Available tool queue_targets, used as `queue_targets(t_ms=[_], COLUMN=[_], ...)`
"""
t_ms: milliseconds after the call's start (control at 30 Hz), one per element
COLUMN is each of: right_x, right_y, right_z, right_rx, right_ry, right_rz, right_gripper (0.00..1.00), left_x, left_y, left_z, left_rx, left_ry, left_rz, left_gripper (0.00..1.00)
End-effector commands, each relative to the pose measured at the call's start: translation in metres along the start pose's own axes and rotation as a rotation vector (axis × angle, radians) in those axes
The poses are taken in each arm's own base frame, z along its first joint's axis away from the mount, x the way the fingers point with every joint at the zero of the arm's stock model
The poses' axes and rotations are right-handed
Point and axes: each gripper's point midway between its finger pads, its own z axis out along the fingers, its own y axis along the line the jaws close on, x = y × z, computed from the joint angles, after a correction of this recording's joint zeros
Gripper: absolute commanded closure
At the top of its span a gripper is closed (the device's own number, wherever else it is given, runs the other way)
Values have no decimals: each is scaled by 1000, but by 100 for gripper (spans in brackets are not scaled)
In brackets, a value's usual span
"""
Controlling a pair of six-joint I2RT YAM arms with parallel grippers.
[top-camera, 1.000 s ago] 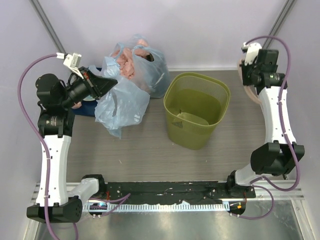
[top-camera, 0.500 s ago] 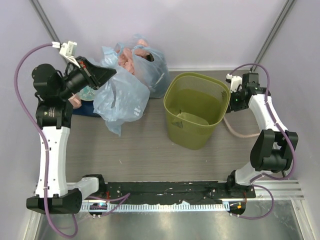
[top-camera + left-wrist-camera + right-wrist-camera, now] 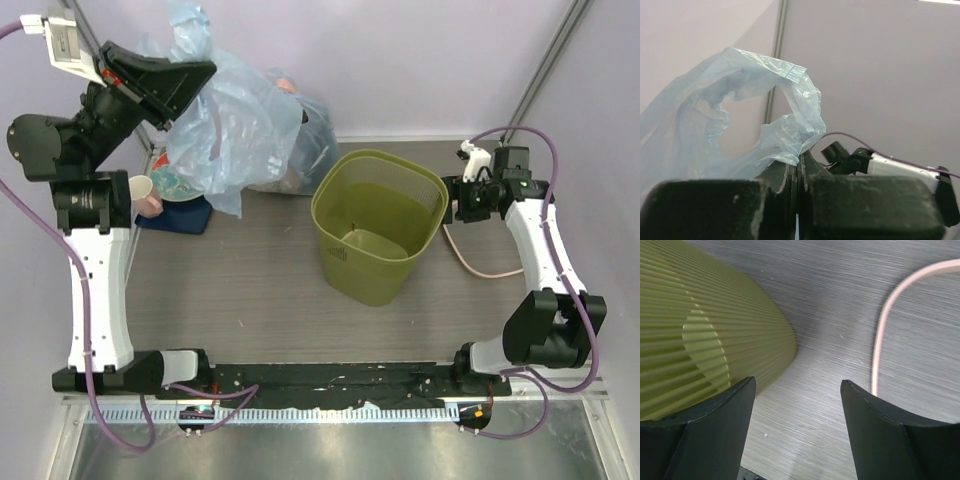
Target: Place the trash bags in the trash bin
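High at the back left, my left gripper (image 3: 203, 72) is shut on the top edge of the light-blue trash bag (image 3: 235, 130). The bag hangs limp below it, left of the bin. In the left wrist view the jaws (image 3: 800, 156) pinch a fold of the crinkly bag (image 3: 740, 125). The olive-green trash bin (image 3: 380, 225) stands upright mid-table. My right gripper (image 3: 452, 203) sits just outside the bin's right rim. In the right wrist view it (image 3: 797, 390) is open over bare table, with the bin's ribbed side (image 3: 700, 325) beside its left finger.
A pinkish ring (image 3: 475, 268) lies on the table right of the bin, seen as a curve (image 3: 885, 325) by the right finger. A knotted blue bag with pink lumps (image 3: 312, 150) sits behind the bin. A cup (image 3: 140, 192) and dark blue item (image 3: 185, 215) lie at left.
My left arm has lifted the trash bag high up and back. My right gripper came down beside the bin's right rim and opened. The bin shifted slightly left.
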Motion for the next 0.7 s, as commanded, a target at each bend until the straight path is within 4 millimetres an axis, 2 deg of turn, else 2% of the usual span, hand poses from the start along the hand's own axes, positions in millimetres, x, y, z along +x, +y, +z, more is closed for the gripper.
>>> queue_targets(t_ms=[0, 33, 233, 367, 433, 467, 533, 567, 600, 633, 667], right_x=[-10, -13, -30, -45, -56, -57, -67, -71, -74, -77, -80], right_y=[38, 43, 77, 81, 77, 75, 70, 61, 56, 49, 32], right_z=[20, 22, 42, 52, 52, 53, 43, 35, 26, 19, 9], right_rx=[-145, -153, -200, -204, -189, -178, -153, -129, -116, -103, -88], right_ry=[-10, -14, -34, -55, -71, -68, -78, -91, -92, -97, -113], right_rz=[26, 24, -21, -30, -45, -51, -88, -89, -82, -78, -56], right_gripper=[25, 25, 25, 25, 25, 26, 25, 24, 23, 23, 23], left_x=[-30, -32, -32, -30, -27, -23, -16, -12, -6, 14, 22], left_y=[-49, -63, -106, -126, -138, -136, -137, -138, -138, -126, -122], left_z=[16, 19, 33, 38, 40, 43, 46, 44, 43, 47, 46], left_rx=[213, 259, 438, 518, 561, 563, 571, 577, 582, 560, 552], left_ry=[-87, -96, -112, -128, -128, -124, -109, -98, -87, -49, -28], left_rz=[19, 27, 22, -7, -28, -43, -79, -89, -90, -129, -142], left_gripper=[100, 100, 100, 100, 100, 100, 100, 100, 100, 100, 100])
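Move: The right hand, open and low, has the trash bin's right wall beside it; the bin's middle is about 17 cm left, 6 cm back and 5 cm lower. The loose pink rim lies some 11 cm to its right, level with it, 19 cm down. From the left hand, already holding the empty blue bag high, the bin is roughly 26 cm right, 2 cm ahead and 50 cm below; the stuffed trash bag stands about 27 cm ahead, 5 cm right, 52 cm down. Fingers still open, the right hand bears on the bin's right wall and pushes the bin left, going about 9 cm before bending forward and slightly back to the right at the end. Meanwhile the left hand keeps its pinch on the empty bag, carrying it about 9 cm right and as far back while rising 5 cm, turning some 30 degrees clockwise. ##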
